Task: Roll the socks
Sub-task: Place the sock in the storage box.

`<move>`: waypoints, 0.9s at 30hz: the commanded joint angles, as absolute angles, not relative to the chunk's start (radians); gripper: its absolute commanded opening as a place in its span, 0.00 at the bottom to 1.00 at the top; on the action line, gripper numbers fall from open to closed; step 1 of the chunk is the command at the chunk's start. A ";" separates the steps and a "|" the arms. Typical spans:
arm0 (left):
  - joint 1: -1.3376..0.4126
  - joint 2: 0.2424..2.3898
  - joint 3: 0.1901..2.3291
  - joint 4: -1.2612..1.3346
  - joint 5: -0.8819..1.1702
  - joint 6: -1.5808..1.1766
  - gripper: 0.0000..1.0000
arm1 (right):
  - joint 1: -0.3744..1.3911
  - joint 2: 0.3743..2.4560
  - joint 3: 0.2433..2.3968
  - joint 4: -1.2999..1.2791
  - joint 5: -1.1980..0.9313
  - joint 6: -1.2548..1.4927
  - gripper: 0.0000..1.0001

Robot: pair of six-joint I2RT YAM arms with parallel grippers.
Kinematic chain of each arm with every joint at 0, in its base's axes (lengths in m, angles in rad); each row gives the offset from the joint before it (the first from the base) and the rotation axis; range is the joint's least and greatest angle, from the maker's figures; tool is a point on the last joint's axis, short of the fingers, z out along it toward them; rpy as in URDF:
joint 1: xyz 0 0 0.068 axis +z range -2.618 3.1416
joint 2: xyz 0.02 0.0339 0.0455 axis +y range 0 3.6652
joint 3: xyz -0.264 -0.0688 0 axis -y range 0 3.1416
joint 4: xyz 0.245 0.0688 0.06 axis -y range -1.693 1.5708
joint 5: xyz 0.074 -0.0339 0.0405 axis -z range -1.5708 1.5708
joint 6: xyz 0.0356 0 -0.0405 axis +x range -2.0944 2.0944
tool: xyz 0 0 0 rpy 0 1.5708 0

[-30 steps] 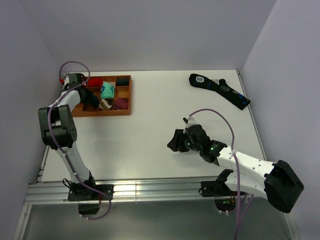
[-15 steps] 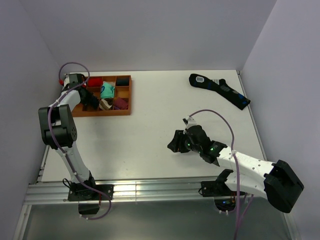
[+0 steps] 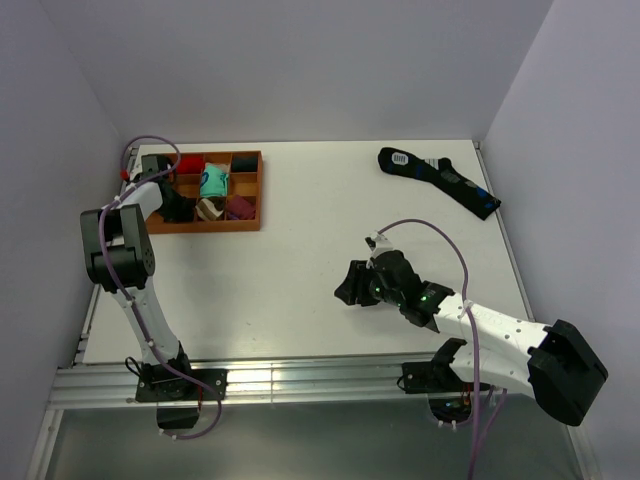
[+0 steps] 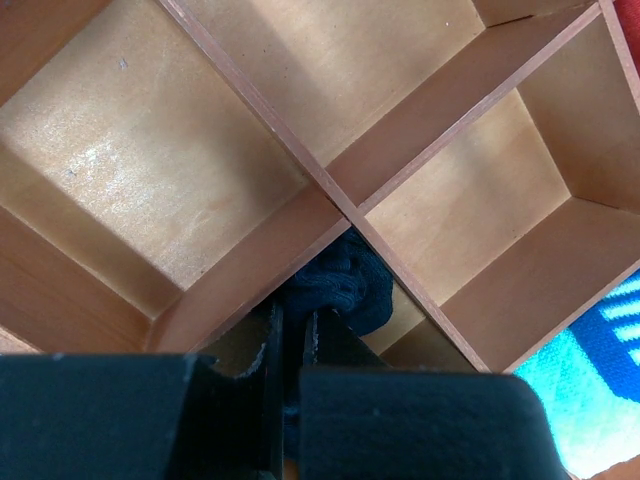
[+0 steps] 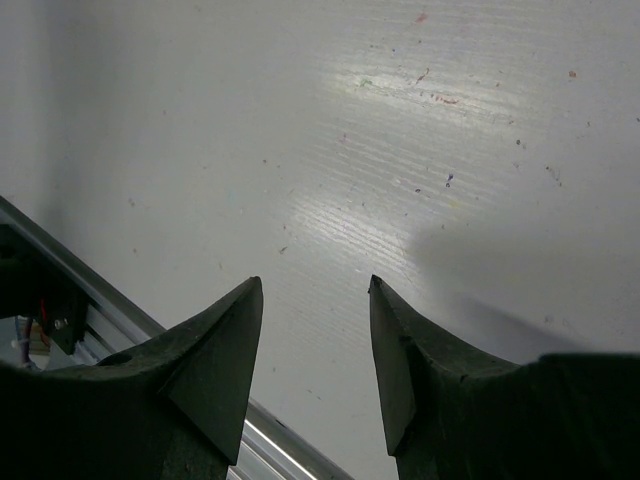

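The socks (image 4: 345, 288) are a dark navy wad in the left wrist view, down in a compartment beside a divider crossing of the wooden tray (image 4: 240, 95). My left gripper (image 4: 295, 325) is shut on them, its fingers pinching the fabric. From above, the left gripper (image 3: 177, 204) sits over the tray's left compartments, and the socks are hard to tell from its dark fingers. My right gripper (image 3: 350, 285) hovers open over bare table at centre right. Nothing lies between the right gripper's fingers (image 5: 315, 290).
The orange-brown tray (image 3: 250, 226) at the back left holds a teal bundle (image 3: 213, 183), a red one (image 3: 190, 163), a maroon one (image 3: 241, 207) and a dark one (image 3: 244, 163). A long black sock with blue patches (image 3: 440, 180) lies at the back right.
The left arm has shifted slightly over the tray's left side, still holding the socks. The right arm has not moved.
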State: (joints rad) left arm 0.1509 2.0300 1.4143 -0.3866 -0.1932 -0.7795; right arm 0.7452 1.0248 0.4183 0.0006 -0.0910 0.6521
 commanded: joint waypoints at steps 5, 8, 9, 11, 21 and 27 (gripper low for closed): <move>0.172 2.095 1.419 -0.488 -0.255 -0.762 0.08 | 0.738 1.017 0.413 0.034 -0.087 0.626 0.54; 0.170 2.082 1.413 -0.465 -0.238 -0.756 0.25 | 0.739 1.014 0.411 0.034 -0.089 0.624 0.54; 0.170 2.076 1.410 -0.462 -0.236 -0.756 0.28 | 0.738 1.014 0.410 0.034 -0.087 0.626 0.54; 0.170 2.059 1.413 -0.459 -0.235 -0.750 0.35 | 0.738 1.009 0.410 0.034 -0.087 0.624 0.54; 0.170 1.994 1.489 -0.480 -0.198 -0.726 0.44 | 0.738 1.005 0.408 0.038 -0.092 0.624 0.54; 0.170 1.948 1.499 -0.463 -0.146 -0.712 0.48 | 0.738 1.005 0.408 0.041 -0.094 0.623 0.54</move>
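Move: The left fingers are already down in the storage box's front-row, second-from-left compartment, shut on the dark sock; its middle lies about 1 cm ahead, 1 cm right and slightly below. The beige sock is some 9 cm to the right and 1 cm ahead, the teal sock about 10 cm ahead and 9 cm right, the red sock some 16 cm ahead and 2 cm right. From the right hand that compartment is roughly 28 cm ahead, 44 cm left and 6 cm below. Staying almost in place down in the compartment, the left hand opens its fingers from nearly shut to about half wide, letting go of the rolled dark sock, with the finger on the box's left side spreading against the divider there. It then eases up about 1 cm, pads still on either side of the roll. ##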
